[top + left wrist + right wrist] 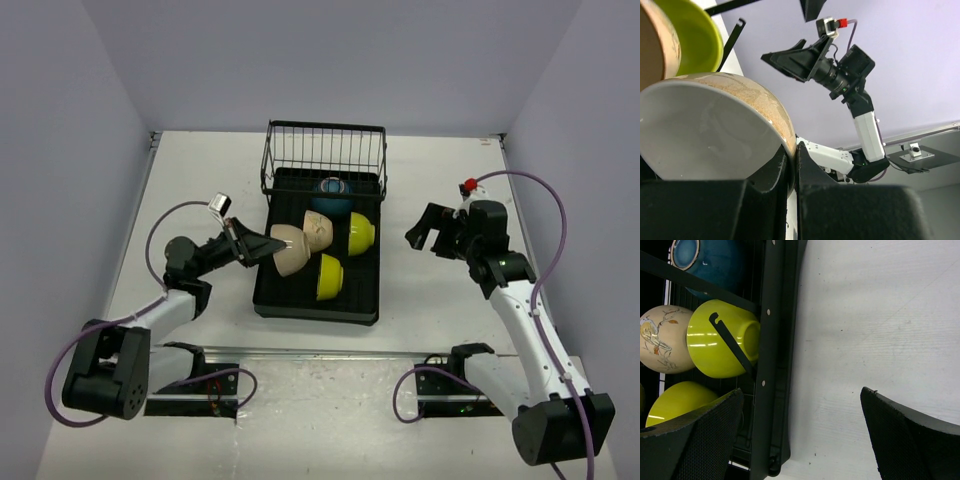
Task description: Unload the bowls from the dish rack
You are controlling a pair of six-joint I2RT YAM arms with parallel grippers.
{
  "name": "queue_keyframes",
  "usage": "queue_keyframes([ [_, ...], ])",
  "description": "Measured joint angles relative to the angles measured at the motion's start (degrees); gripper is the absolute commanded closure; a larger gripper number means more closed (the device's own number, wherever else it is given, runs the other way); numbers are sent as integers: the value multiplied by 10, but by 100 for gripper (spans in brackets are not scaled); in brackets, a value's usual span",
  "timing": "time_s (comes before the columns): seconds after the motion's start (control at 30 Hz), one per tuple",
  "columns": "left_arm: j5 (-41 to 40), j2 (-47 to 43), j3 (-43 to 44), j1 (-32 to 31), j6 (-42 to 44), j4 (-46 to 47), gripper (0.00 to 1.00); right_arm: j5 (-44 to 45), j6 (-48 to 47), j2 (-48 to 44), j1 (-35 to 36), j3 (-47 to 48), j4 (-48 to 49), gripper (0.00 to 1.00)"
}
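Note:
The black dish rack [268,300] lies mid-table with its wire basket [325,150] at the far end. In it are a dark blue bowl [333,191], a cream bowl [320,228] and two lime bowls [360,232] [328,277]. My left gripper [262,246] is shut on the rim of a second cream bowl [290,250], which is tilted at the rack's left edge. In the left wrist view the fingers [810,175] pinch that bowl's wall [715,130]. My right gripper [430,232] is open and empty over the table just right of the rack [775,340], beside the lime bowl [720,345].
The right wrist view also shows the blue bowl [710,260], a painted cream bowl [662,347] and the other lime bowl [675,400]. White table [450,300] lies left and right of the rack. Grey walls enclose the back and sides.

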Motion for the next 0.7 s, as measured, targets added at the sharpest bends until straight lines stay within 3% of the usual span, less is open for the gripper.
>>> queue_keyframes([
  [0.23,24,-86,26,68,39,-110,100,-1,0,4,6,0,0,1],
  [0.5,-19,-142,141,118,251,-481,100,-1,2,21,12,6,-2,1],
  [0.7,-101,-134,235,152,376,-670,100,-3,2,21,16,8,-2,1],
])
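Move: Held at the rim, the plain beige bowl hangs just to the right of the left fingertips over the rack. The bare table it is carried towards is roughly 15 cm left, 6 cm ahead and 19 cm below. Of the bowls still racked, all some 9 cm lower, the patterned bowl is about 9 cm ahead and 6 cm right, the front green bowl 10 cm right and 2 cm back. That table patch is some 50 cm left of the right hand, about level with it. Keeping its pinch on the rim of the plain beige bowl, the left hand carries it left and forward, away from the racked bowls and out over the rack's left side, about 11 cm in all. It first lifts some 2 cm, then eases down by about 1 cm. On the way the fingertips tilt down and swing counter-clockwise, roughly 25 degrees each. ##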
